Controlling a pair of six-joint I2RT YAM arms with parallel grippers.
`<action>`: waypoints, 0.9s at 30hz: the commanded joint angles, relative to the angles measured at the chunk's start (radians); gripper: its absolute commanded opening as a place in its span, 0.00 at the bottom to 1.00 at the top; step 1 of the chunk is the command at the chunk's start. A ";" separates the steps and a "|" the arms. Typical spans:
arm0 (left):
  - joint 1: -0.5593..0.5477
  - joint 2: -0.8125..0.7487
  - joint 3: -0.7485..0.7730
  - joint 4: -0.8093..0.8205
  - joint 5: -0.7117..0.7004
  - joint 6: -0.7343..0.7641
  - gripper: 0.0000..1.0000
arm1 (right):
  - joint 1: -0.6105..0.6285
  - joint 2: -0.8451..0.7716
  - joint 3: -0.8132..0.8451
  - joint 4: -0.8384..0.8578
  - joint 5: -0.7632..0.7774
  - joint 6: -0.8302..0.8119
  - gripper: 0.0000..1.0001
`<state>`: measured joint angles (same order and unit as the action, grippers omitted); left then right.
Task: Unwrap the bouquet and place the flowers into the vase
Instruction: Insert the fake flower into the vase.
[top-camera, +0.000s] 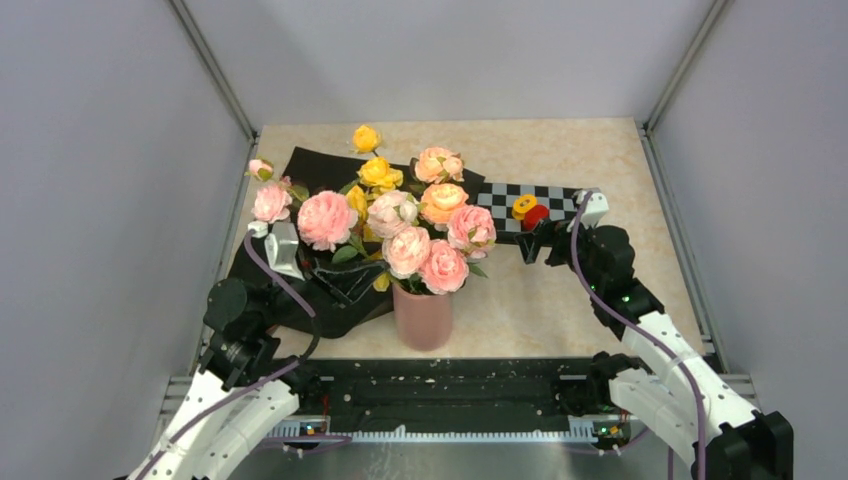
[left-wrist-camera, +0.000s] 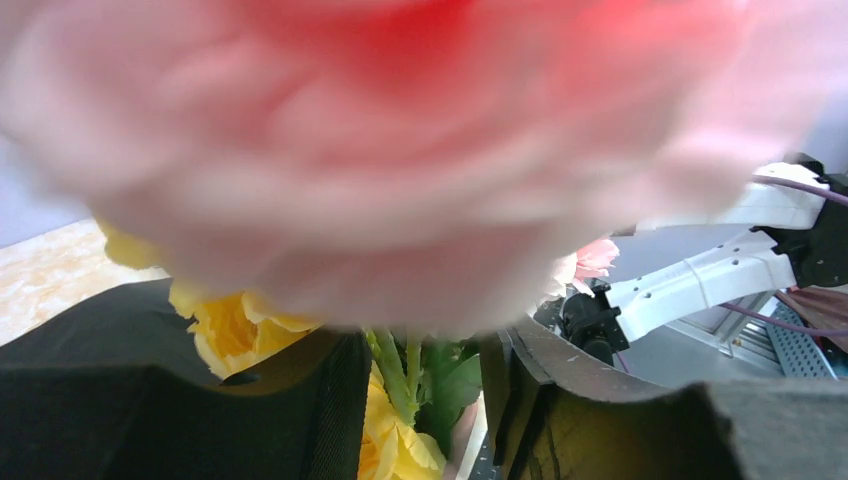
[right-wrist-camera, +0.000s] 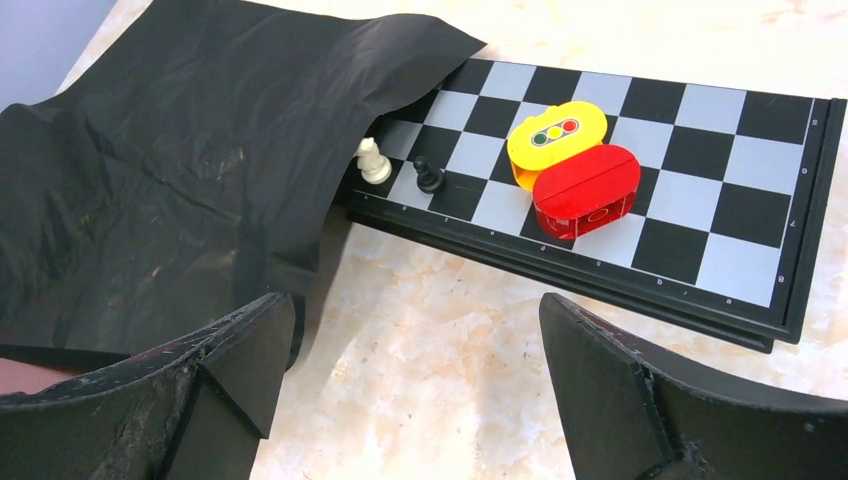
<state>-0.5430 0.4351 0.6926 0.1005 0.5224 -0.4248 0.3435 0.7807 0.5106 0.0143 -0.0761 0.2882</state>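
The pink vase (top-camera: 423, 318) stands upright near the table's front middle. The flowers (top-camera: 407, 248), pink, peach and yellow, rise from its mouth and fan out to the back left. My left gripper (top-camera: 362, 282) reaches in from the left, just above the vase's mouth. In the left wrist view the green stems (left-wrist-camera: 400, 375) run between my left gripper's (left-wrist-camera: 425, 400) fingers with gaps on both sides, and a blurred pink bloom (left-wrist-camera: 400, 150) fills the top. The black wrapping paper (top-camera: 320, 170) lies spread flat behind. My right gripper (top-camera: 535, 240) hangs open over bare tabletop (right-wrist-camera: 415, 380).
A chessboard (top-camera: 555, 200) lies at the back right with a yellow block (right-wrist-camera: 557, 135) and a red block (right-wrist-camera: 588, 190) on it. A white chess piece (right-wrist-camera: 373, 160) and a black one (right-wrist-camera: 429, 176) stand by the paper's edge (right-wrist-camera: 180, 170). Grey walls enclose the table.
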 joint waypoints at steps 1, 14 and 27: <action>-0.003 -0.021 0.065 -0.093 -0.047 0.052 0.47 | -0.013 -0.018 0.018 0.041 -0.002 -0.014 0.95; -0.002 -0.062 0.048 -0.070 -0.097 0.048 0.44 | -0.013 -0.021 0.016 0.044 -0.006 -0.014 0.95; -0.002 -0.036 0.027 -0.030 0.000 0.033 0.11 | -0.013 -0.020 0.014 0.046 -0.007 -0.015 0.95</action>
<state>-0.5434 0.3832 0.7265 0.0032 0.4656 -0.3927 0.3435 0.7788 0.5106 0.0147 -0.0769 0.2878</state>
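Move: The loose pink flower leans out of the vase over the left hand: its big bloom is about 10 cm above the hand point, some 5 cm to the left and 2 cm ahead. The vase stands roughly 9 cm to the hand's right, 1 cm ahead and 25 cm lower; the pale pink bloom in it is about 8 cm right and 3 cm ahead, slightly higher. From the right hand, the leaning bloom lies some 32 cm left, 12 cm back and 28 cm higher. Close under the big pink bloom, which seems to come to lean on the top of the gripper, the left hand eases about 1.5 cm to the left, away from the vase, turning some 5 degrees counter-clockwise. It then all but stops there while the fingers close from about half open to nearly shut; whether they catch the stem can't be seen. ##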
